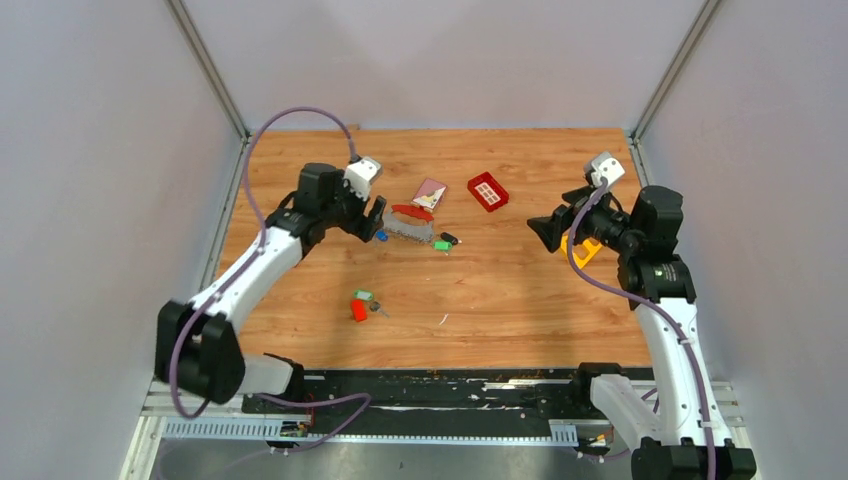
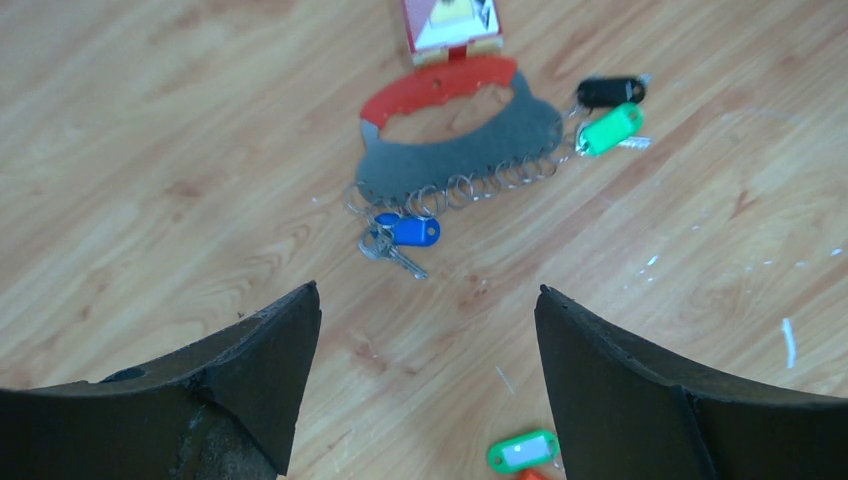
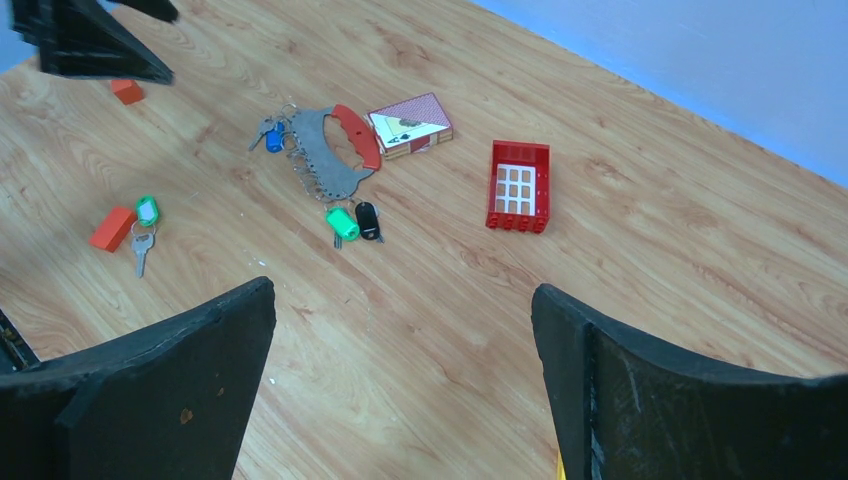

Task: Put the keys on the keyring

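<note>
The keyring (image 2: 460,150), a grey strip with a row of wire loops and a red arc, lies flat on the wood. A blue key (image 2: 408,232) lies at its near-left end. A green key (image 2: 610,130) and a black key (image 2: 610,92) lie at its right end. Another green key (image 1: 364,296) lies apart nearer the arms, beside a red block (image 1: 358,311). My left gripper (image 2: 428,290) is open, just left of the keyring above the blue key, holding nothing. My right gripper (image 3: 402,290) is open and empty, far to the right.
A red gridded tray (image 1: 487,191) and a card box (image 1: 430,192) lie behind the keyring. A yellow triangle frame (image 1: 582,250) sits under the right gripper. An orange cube (image 3: 126,91) lies near the left gripper. Walls enclose the table on three sides.
</note>
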Motion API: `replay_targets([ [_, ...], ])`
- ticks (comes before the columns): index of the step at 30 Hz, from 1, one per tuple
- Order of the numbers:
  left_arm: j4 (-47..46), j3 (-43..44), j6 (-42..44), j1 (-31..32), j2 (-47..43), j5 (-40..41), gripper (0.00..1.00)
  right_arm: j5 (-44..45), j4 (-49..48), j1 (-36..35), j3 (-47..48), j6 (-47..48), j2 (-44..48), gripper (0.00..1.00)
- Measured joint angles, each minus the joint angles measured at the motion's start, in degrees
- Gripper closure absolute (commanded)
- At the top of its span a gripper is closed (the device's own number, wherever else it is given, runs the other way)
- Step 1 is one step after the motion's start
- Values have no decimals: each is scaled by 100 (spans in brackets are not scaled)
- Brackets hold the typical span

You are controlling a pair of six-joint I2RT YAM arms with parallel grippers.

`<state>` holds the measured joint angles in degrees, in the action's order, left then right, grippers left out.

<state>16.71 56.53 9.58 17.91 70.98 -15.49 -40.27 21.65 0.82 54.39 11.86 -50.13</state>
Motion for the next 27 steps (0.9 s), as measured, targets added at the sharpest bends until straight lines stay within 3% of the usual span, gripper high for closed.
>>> replay_targets([
  [6,295,713,11,153,1823,212,38,-9,-68,0,-155,15,-11,0],
  [10,411,1298,-35,332,2658,286,42,-13,-118,0,-192,31,-37,0],
  [18,485,2374,-61,837,3797,479,51,-24,-140,0,-197,72,-144,0],
  [27,702,2577,-184,898,4253,710,60,-94,-138,0,-199,125,-201,0],
])
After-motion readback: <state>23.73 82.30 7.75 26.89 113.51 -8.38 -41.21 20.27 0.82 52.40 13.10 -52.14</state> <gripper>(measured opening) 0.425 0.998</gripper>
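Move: The gray ringed plate with the red handle lies about 9 cm ahead of the left gripper, 8 cm to its right and roughly 19 cm below. Nearby at table height, the blue key tag is some 8 cm ahead and 4 cm right of the gripper; the green tag is 6 cm ahead, 16 cm right; the card box 18 cm ahead, 14 cm right. From the right gripper, the plate is about 16 cm ahead, 25 cm left and 28 cm below. Bring the left gripper down about 15 cm onto the approach to the plate's ringed edge, dropping fast and forward first, then sweeping right to some 8 cm over and easing down again. Tip the fingers some 20 degrees further down as you go, and narrow them from nearly wide to a bit under half open, without closing on anything yet. ##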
